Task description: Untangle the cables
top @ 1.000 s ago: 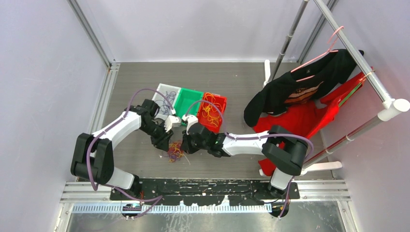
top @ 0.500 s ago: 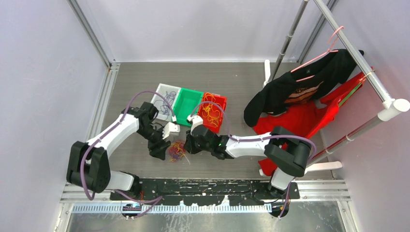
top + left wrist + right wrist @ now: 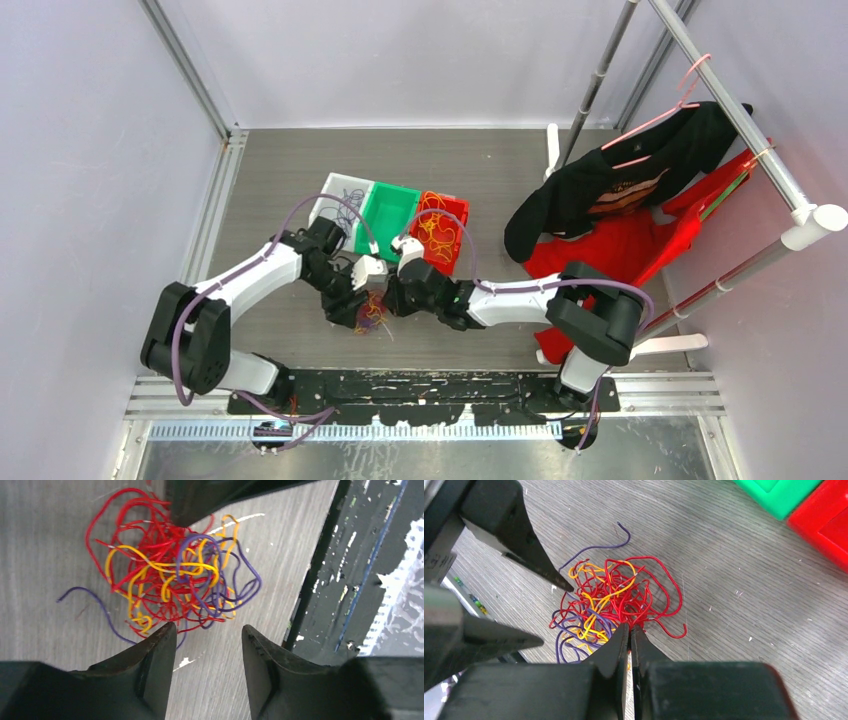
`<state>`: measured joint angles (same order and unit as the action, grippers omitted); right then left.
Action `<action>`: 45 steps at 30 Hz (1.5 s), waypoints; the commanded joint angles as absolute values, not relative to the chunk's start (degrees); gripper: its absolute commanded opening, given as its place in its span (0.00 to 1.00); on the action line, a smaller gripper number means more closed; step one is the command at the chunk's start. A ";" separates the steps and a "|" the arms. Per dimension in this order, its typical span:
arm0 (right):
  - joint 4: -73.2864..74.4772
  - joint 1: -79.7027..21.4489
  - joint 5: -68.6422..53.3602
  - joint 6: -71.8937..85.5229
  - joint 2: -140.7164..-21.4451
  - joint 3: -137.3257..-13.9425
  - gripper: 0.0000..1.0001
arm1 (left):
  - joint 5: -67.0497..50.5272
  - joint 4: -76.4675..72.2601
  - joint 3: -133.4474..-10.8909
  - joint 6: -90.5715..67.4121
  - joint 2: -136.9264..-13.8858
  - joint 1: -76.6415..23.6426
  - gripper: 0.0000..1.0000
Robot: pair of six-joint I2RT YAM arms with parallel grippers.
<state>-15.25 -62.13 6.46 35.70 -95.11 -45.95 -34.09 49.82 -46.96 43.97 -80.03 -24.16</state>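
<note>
The cables [image 3: 369, 313] lie as one small tangle of red, orange-yellow and purple strands [image 3: 175, 570] on the grey table, between the two arms. My left gripper [image 3: 209, 630] is open, with nothing between its fingers. Its tips hover just short of the tangle's near side, and the left one is almost touching a purple loop. My right gripper [image 3: 629, 626] is shut, and its tips pinch a few red strands at the edge of the tangle [image 3: 616, 600]. From the top view, the left gripper [image 3: 350, 303] and right gripper [image 3: 392, 297] flank the tangle closely.
A white bin [image 3: 338, 192], a green bin [image 3: 388, 210] and a red bin [image 3: 440, 226] holding orange-yellow strands stand in a row behind the grippers. A black base rail [image 3: 430, 390] runs along the near edge. Black and red garments [image 3: 620, 195] hang on a rack at the right.
My left gripper has opened, pulled back to the left, then returned close to the tangle. The right gripper has stayed shut at the tangle and shifted only slightly.
</note>
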 commanded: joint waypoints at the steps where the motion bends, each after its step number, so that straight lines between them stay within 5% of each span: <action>1: -19.56 -62.40 7.51 36.86 -93.08 -45.22 0.08 | -34.69 42.14 -47.56 38.93 -80.14 -24.54 0.41; 4: -19.79 -62.34 8.15 37.17 -92.63 -44.60 0.06 | -32.50 43.04 -48.55 38.48 -78.90 -24.44 0.11; 6: -19.78 -62.31 9.42 37.21 -92.11 -43.95 0.05 | -30.57 44.58 -48.75 39.37 -76.96 -24.08 0.01; 18: -23.44 -62.12 15.61 39.07 -87.73 -37.20 0.01 | -26.07 47.02 -46.12 44.12 -65.94 -16.00 0.00; 35: -19.36 -62.13 23.14 39.10 -81.62 -32.30 0.01 | -22.86 54.79 -57.24 51.50 -61.57 -2.09 0.00; 45: -15.58 -62.98 22.13 39.18 -75.64 -28.61 0.01 | -29.57 59.06 -75.43 44.95 -62.07 4.26 0.00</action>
<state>-16.86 -62.28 20.73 38.96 -78.96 -29.28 -25.47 58.37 -67.77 48.86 -63.16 3.55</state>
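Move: The purple strand to grab lies about 2 cm ahead of the open left hand, 1 cm to its right and 1 cm lower. The tangle's middle is roughly 2 cm ahead, 4 cm right and 2 cm below; the white bin is some 21 cm ahead and 2 cm left. The right hand already holds red cable, with the tangle 4 cm to its left, level fore and aft and 2 cm lower; the red bin is 14 cm ahead, 10 cm right. Forward about 2 cm into the tangle's edge, the left hand shuts on the purple cable, then draws it up, left and forward in one long pull, some 16 cm up and 12 left, fingertips swinging upward and the hand turning counter-clockwise. The right hand keeps its pinch on the red cable, dips slightly, then hauls it about 8 cm right, turning slightly clockwise. ##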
